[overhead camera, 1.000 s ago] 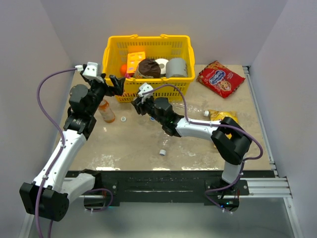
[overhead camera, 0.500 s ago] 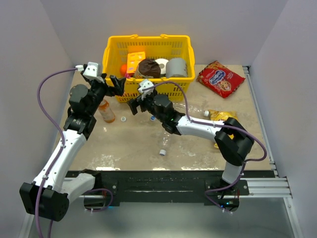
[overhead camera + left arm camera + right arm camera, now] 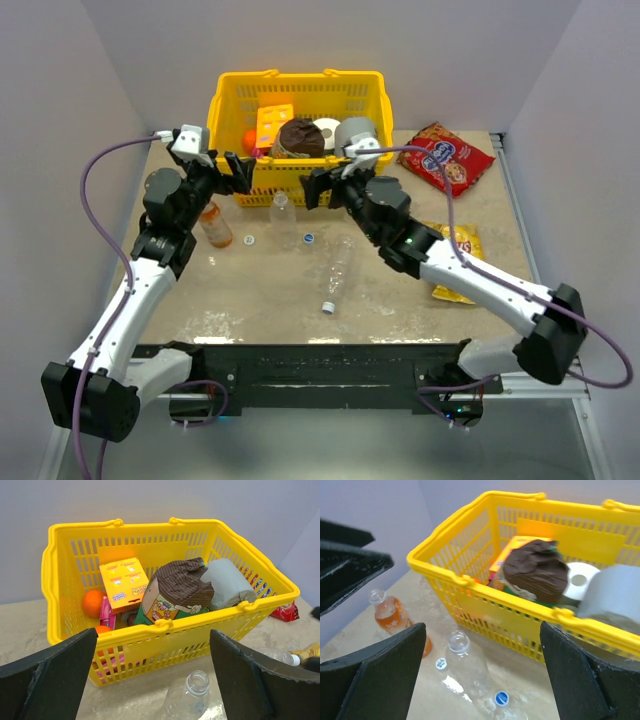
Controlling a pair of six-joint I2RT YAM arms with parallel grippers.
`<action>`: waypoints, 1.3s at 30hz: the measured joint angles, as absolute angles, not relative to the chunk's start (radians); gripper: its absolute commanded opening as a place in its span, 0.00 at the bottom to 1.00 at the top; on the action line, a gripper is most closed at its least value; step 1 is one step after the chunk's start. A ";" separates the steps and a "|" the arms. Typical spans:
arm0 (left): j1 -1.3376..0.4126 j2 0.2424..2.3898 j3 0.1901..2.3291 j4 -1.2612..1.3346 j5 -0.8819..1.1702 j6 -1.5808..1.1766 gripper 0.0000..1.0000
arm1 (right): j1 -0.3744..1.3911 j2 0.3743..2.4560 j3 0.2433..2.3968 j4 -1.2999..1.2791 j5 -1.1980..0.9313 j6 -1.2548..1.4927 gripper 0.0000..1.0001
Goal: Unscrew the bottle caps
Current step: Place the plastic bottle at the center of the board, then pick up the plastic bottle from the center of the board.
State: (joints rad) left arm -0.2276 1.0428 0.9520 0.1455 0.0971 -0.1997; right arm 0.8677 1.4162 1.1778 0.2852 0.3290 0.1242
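A clear bottle (image 3: 283,218) stands upright and capless in front of the yellow basket (image 3: 228,100), its open mouth (image 3: 458,641) showing in the right wrist view. A blue-faced cap (image 3: 309,238) (image 3: 501,698) lies beside it and a whitish cap (image 3: 249,240) (image 3: 440,664) lies on its other side. The orange bottle (image 3: 213,225) (image 3: 395,617) stands capless to the left. Another clear bottle (image 3: 340,265) lies on the table with a white cap (image 3: 327,307) at its near end. My right gripper (image 3: 320,188) (image 3: 480,675) hangs open above and right of the upright bottle. My left gripper (image 3: 238,172) (image 3: 155,680) is open and empty above it (image 3: 197,682).
The basket holds an orange box (image 3: 273,122), a brown-topped packet (image 3: 299,137), rolls (image 3: 355,135) and an orange. A red snack bag (image 3: 445,158) and a yellow bag (image 3: 460,240) lie at the right. Another clear bottle (image 3: 280,656) lies past the basket's corner.
My right gripper has opened and pulled back to the right, away from the upright clear bottle. A blue-faced cap now lies beside that bottle. The left arm has stayed put.
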 measured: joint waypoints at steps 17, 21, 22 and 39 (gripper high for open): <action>-0.229 1.069 0.952 0.139 0.109 -0.219 1.00 | 0.765 1.320 0.813 -0.040 0.243 0.585 0.95; -0.229 1.072 0.952 0.139 0.131 -0.218 1.00 | 0.780 1.396 0.811 -0.036 0.213 0.625 0.92; -0.229 1.074 0.952 0.139 0.138 -0.218 1.00 | 0.785 1.419 0.811 -0.035 0.206 0.633 0.90; -0.231 1.079 0.954 0.141 0.209 -0.217 1.00 | 0.825 1.609 0.813 -0.053 0.244 0.722 0.68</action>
State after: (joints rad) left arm -0.2306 1.0790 0.9543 0.1406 0.2089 -0.2169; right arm 0.8246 1.6093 0.8131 -0.0528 0.2436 0.7223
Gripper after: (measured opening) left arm 0.997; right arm 0.771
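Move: The lying plastic bottle is about 8 cm back, 5 cm right and 32 cm below the right hand. The standing open bottle is some 2 cm ahead, 10 cm left and 23 cm down; the loose blue cap is about 2 cm ahead, 4 cm left, 34 cm down. From the left hand, the lying bottle is roughly 11 cm back, 20 cm right and 32 cm down. The right hand swings right, then plunges some 30 cm, tipping down about 50 degrees, half-closing around the lying bottle. ##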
